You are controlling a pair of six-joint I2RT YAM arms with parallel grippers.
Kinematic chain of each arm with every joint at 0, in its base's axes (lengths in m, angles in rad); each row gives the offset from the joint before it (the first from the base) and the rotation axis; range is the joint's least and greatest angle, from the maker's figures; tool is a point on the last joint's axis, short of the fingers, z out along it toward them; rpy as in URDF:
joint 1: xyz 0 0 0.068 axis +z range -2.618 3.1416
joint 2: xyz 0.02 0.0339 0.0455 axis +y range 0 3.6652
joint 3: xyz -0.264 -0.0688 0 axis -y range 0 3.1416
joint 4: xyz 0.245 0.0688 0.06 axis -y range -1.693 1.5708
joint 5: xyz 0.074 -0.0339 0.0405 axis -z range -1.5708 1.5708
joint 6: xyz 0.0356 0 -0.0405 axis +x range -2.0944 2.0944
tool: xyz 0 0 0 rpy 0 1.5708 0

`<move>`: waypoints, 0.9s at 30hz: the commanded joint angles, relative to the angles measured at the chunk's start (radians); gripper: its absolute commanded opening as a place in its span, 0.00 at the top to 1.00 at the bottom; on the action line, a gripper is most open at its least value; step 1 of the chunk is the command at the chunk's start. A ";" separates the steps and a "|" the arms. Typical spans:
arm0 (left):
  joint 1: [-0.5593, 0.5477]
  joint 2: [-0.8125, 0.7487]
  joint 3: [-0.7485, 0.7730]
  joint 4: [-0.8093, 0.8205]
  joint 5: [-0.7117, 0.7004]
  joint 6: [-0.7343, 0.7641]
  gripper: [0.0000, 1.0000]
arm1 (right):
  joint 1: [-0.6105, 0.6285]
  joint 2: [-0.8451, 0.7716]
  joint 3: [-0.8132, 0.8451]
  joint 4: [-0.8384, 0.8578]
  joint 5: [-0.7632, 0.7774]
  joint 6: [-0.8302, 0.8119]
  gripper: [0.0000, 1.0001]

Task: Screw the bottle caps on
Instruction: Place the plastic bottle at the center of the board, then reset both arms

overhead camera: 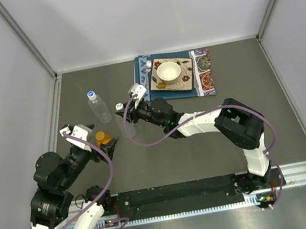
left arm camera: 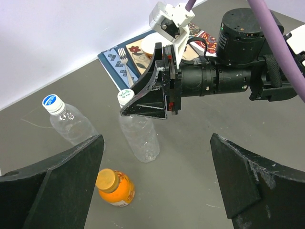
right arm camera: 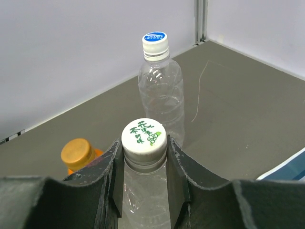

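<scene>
A white bottle cap (right arm camera: 144, 135) with green print sits on the neck of an upright clear bottle (left arm camera: 139, 136). My right gripper (right arm camera: 144, 145) is shut on that cap, one finger on each side. My left gripper (left arm camera: 157, 186) is wide open and holds nothing. It hovers high above the squat orange bottle (left arm camera: 116, 187), whose orange cap (right arm camera: 76, 153) is on; this bottle appears close to the left finger (left arm camera: 57, 186). Farther back stands a second clear bottle (overhead camera: 100, 108) with a blue-and-white cap (right arm camera: 156, 42) on it.
At the back, a white bowl (overhead camera: 168, 72) rests on a patterned plate (overhead camera: 187, 79) over a blue placemat (overhead camera: 144, 69), with a fork (left arm camera: 124, 59) beside it. Grey walls with metal corner posts enclose the dark tabletop (overhead camera: 207, 158).
</scene>
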 commanded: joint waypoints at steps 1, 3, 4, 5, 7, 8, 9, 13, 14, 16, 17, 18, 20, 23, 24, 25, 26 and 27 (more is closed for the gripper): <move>0.003 0.006 0.005 0.042 0.002 -0.015 0.01 | -0.006 0.011 0.035 -0.045 -0.024 0.019 0.81; 0.003 0.006 0.007 0.045 0.001 -0.015 0.01 | -0.008 0.011 0.042 -0.060 -0.031 0.017 0.74; 0.003 0.006 0.007 0.046 0.000 -0.015 0.01 | -0.008 0.011 0.056 -0.071 -0.037 0.014 0.71; 0.003 0.006 0.007 0.046 0.000 -0.016 0.01 | -0.008 0.011 0.062 -0.100 -0.040 0.011 0.63; 0.003 0.008 0.005 0.048 -0.005 -0.016 0.01 | -0.008 0.006 0.079 -0.120 -0.055 0.006 0.55; 0.003 0.008 0.005 0.049 -0.008 -0.016 0.01 | -0.008 0.005 0.082 -0.126 -0.058 0.003 0.45; 0.003 0.008 0.005 0.054 -0.011 -0.016 0.01 | -0.008 0.003 0.082 -0.127 -0.063 -0.004 0.42; 0.003 0.010 0.002 0.057 -0.017 -0.019 0.01 | -0.003 -0.012 0.079 -0.131 -0.061 -0.017 0.34; 0.003 0.011 0.002 0.058 -0.017 -0.022 0.01 | -0.003 -0.015 0.078 -0.131 -0.061 -0.020 0.32; 0.003 0.008 0.002 0.058 -0.014 -0.026 0.01 | -0.005 -0.023 0.076 -0.131 -0.058 -0.026 0.30; 0.003 0.009 0.002 0.058 -0.009 -0.029 0.01 | -0.003 -0.029 0.076 -0.131 -0.057 -0.029 0.25; 0.003 0.008 0.002 0.058 -0.008 -0.029 0.01 | -0.005 -0.034 0.079 -0.134 -0.054 -0.038 0.23; 0.003 0.008 0.001 0.060 -0.011 -0.029 0.01 | -0.005 -0.040 0.087 -0.143 -0.054 -0.049 0.19; 0.003 0.008 -0.002 0.058 -0.009 -0.027 0.01 | -0.005 -0.044 0.128 -0.203 -0.070 -0.061 0.01; 0.003 0.008 -0.002 0.060 -0.009 -0.026 0.01 | -0.005 -0.044 0.140 -0.209 -0.078 -0.066 0.01; 0.003 0.008 -0.004 0.060 -0.009 -0.029 0.01 | -0.005 -0.044 0.147 -0.218 -0.081 -0.069 0.01; 0.002 0.006 -0.004 0.060 -0.011 -0.027 0.01 | -0.005 -0.046 0.153 -0.223 -0.084 -0.075 0.01; 0.003 0.005 -0.004 0.060 -0.011 -0.029 0.01 | -0.005 -0.046 0.163 -0.229 -0.090 -0.080 0.01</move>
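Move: The plastic bottle stands under the right hand with its white cap still pinched between the fingers; its middle is about 10 cm below the hand point and 1 cm back. Some 9 cm to this hand's left and 7 cm ahead is the blue-capped bottle; the orange bottle is about 10 cm left and 4 cm back. From the idle left hand, the plastic bottle lies about 13 cm ahead, 8 cm right and 21 cm below. The plastic bottle's cap is let go: the right hand's fingers spread from their grip to wide open, coming free on both sides. Meanwhile the hand sinks about 1.5 cm around the bottle top, edges barely 1 cm to its left, and its fingertips tip down by some 10 degrees. ##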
